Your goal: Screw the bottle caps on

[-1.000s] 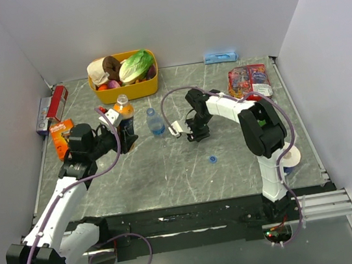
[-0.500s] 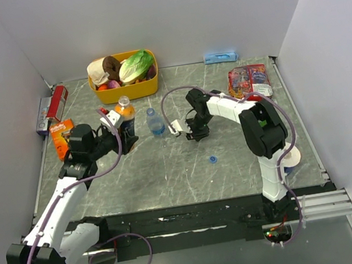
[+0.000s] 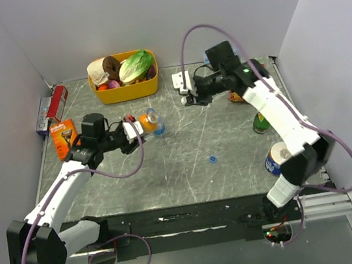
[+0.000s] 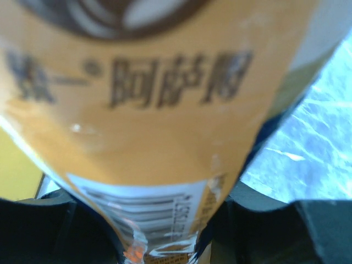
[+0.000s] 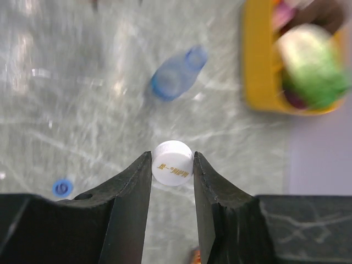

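My left gripper (image 3: 131, 128) is shut on the orange-liquid bottle (image 3: 154, 126) and holds it tipped over sideways, neck to the right, above the table. Its orange label (image 4: 165, 110) fills the left wrist view. The clear water bottle (image 3: 152, 115) stands just behind it and shows open-topped in the right wrist view (image 5: 175, 77). My right gripper (image 3: 188, 97) is raised at the back centre, shut on the white cap (image 5: 172, 162). The blue cap (image 3: 213, 159) lies loose on the table and also shows in the right wrist view (image 5: 62, 187).
A yellow basket (image 3: 124, 92) of food stands at the back. An orange box (image 3: 63, 136) and a red-and-blue box (image 3: 51, 109) lie at the left. A dark green bottle (image 3: 261, 122), a blue-and-white can (image 3: 276, 159) and snack packets (image 3: 255, 76) are at the right.
My right arm has lifted from the table near the water bottle up toward the back. My left gripper has swung the orange bottle from upright to tipped sideways toward the right.
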Action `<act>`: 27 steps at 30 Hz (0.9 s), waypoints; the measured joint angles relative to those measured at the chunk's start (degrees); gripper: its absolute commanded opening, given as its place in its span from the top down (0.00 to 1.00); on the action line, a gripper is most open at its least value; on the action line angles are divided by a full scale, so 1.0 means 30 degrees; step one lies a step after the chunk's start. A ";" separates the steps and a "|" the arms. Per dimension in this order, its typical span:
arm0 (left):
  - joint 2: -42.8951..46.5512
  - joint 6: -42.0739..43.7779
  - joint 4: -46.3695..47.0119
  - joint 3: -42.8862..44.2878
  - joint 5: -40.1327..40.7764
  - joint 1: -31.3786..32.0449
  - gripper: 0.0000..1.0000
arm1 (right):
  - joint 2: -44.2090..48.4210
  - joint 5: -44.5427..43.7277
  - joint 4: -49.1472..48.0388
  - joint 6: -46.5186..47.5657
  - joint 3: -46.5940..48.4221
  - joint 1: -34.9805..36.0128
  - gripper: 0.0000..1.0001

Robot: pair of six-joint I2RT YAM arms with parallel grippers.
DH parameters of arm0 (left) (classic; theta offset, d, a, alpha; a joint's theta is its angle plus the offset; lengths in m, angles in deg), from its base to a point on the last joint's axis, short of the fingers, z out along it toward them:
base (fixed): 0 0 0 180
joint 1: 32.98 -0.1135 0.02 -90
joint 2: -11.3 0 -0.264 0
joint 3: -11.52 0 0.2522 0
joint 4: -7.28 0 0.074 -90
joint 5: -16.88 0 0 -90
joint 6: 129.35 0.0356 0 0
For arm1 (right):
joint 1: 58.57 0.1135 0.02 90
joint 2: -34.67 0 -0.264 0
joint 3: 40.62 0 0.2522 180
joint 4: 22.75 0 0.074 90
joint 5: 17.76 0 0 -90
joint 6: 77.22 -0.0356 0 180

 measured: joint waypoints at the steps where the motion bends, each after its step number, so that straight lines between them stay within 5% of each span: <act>1: -0.0182 0.0495 -0.0248 0.0000 -0.0124 0.0204 0.99 | 0.0510 0.0117 -0.0066 -0.0335 0.0474 0.0255 0.75; 11: -0.0517 0.1464 -0.0685 0.0000 -0.0437 0.1785 0.99 | 0.1800 -0.0211 0.0182 -0.0605 0.1268 0.4590 0.75; 27: -0.0619 0.0758 -0.0678 0.0000 -0.0379 0.2667 0.99 | 0.1807 -0.1217 0.1042 0.1326 0.1209 0.5333 0.76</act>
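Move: From the right gripper, which already holds the white cap, the orange bottle's open mouth lies about 12 cm left, 5 cm back and 5 cm higher. The water bottle is roughly 10 cm left, 6 cm ahead and 21 cm below; the blue cap sits some 8 cm right, 7 cm back and 29 cm below. From the left gripper, gripping the orange bottle, the white cap is about 18 cm right, 7 cm ahead and 8 cm up. Swing the right gripper back some 9 cm, 6 cm left and 5 cm up, bringing the white cap to the orange bottle's mouth; turn it about 15 degrees counter-clockwise, tip the fingers up a little, then nearly stop, keeping the pinch. Bring the left gripper right and back about 5 cm to present the tilted bottle, turning 10 degrees clockwise, grip unchanged. ##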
